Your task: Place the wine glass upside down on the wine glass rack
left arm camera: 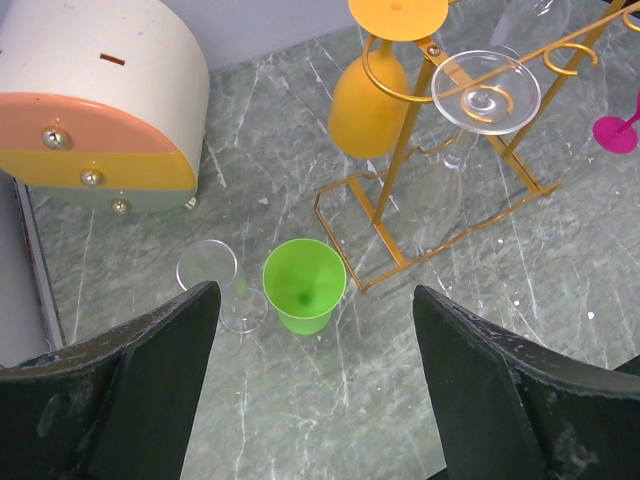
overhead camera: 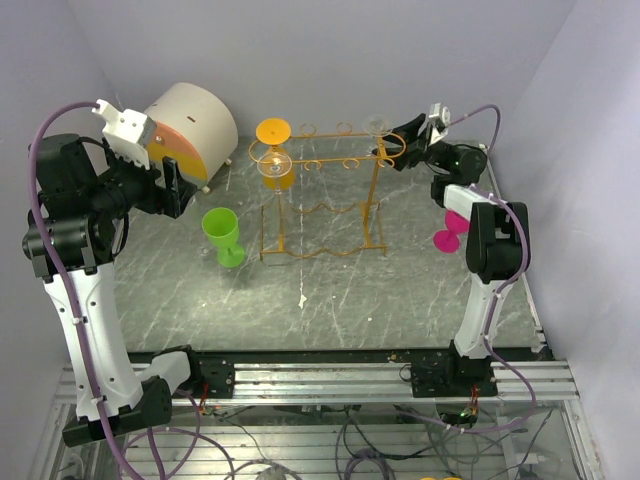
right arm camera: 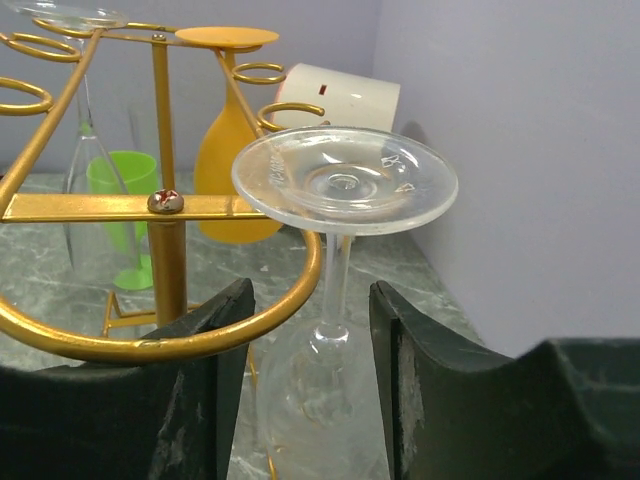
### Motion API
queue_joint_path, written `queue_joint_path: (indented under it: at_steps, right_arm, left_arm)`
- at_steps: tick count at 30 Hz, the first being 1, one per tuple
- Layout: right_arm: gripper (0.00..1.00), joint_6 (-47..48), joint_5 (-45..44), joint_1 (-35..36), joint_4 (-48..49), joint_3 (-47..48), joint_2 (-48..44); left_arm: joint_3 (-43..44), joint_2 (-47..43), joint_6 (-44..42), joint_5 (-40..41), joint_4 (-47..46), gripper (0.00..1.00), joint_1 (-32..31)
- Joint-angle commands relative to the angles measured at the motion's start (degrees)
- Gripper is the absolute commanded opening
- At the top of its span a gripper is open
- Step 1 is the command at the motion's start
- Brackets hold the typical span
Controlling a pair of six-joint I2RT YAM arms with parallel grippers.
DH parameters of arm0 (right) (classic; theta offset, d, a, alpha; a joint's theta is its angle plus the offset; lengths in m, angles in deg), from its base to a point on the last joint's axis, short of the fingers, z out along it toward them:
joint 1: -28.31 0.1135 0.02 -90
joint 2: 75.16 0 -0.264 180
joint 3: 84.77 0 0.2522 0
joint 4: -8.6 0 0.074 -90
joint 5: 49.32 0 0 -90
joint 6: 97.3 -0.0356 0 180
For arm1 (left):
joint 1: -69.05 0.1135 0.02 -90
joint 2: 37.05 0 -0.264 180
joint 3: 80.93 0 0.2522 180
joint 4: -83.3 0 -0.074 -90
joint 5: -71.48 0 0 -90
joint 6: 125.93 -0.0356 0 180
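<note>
A clear wine glass (right arm camera: pixel 345 180) hangs upside down at the right end of the orange-gold wine glass rack (overhead camera: pixel 320 190). Its foot sits above a gold loop (right arm camera: pixel 160 340), with its stem beside the loop's end. My right gripper (right arm camera: pixel 312 295) is open, one finger on each side of the stem with a gap on both sides. In the top view it is at that end of the rack (overhead camera: pixel 400 135). My left gripper (left arm camera: pixel 315 293) is open and empty, high above the table left of the rack (overhead camera: pixel 175 190).
An orange glass (left arm camera: pixel 370 100) and another clear glass (left arm camera: pixel 487 85) hang upside down at the rack's left end. A green glass (left arm camera: pixel 303 285) and a clear glass (left arm camera: pixel 210 275) stand upright on the table. A pink glass (overhead camera: pixel 450 232) stands by the right arm. A white round box (overhead camera: pixel 190 125) sits back left.
</note>
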Motion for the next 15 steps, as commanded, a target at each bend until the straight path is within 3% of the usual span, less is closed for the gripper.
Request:
queue_joint_path:
  at_steps: [1, 2, 3, 4, 5, 15]
  right_arm:
    - [0.5, 0.79, -0.65, -0.76, 5.23, -1.41, -2.81]
    - [0.52, 0.83, -0.8, -0.87, 5.31, -1.77, -3.03]
    - [0.61, 0.93, -0.99, -0.98, 5.22, -2.2, -3.33]
    - [0.94, 1.33, -1.02, -0.97, 5.1, -2.75, -3.39]
    - [0.99, 1.89, -1.19, -0.99, 4.92, -3.97, -5.21]
    - [1.0, 8.14, -6.13, -2.88, -0.81, -12.97, -11.98]
  left_arm:
    - [-0.11, -0.48, 0.02, -0.51, -1.3, 0.89, 0.17]
    - [-0.07, -0.51, -0.02, -0.47, -1.19, 0.89, 0.03]
    - [0.01, -0.46, -0.08, -0.43, -1.1, 0.89, -0.15]
    - [0.12, -0.35, -0.16, -0.42, -0.95, 0.89, -0.4]
    - [0.25, -0.29, -0.24, -0.36, -0.89, 0.89, -0.68]
    - [1.75, 0.3, -0.17, 1.88, -0.73, 0.88, -3.61]
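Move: The clear wine glass hangs upside down at the rack's far right corner with its stem between the right fingers, its middle some 6 cm below that hand and about 1 cm ahead. From there the rack's middle lies 12 cm left, 4 cm back and 12 cm below; the magenta glass lies 18 cm right, 7 cm back and 22 cm below. From the left hand the clear glass is about 38 cm right, 21 cm ahead and 16 cm below. Open the right gripper from half open to fully wide around the hanging clear glass, then ease the hand off its stem, going back and to the right about equally and then rising too, about 4 cm in all. Turn the hand some 5 degrees clockwise as it clears the glass. ##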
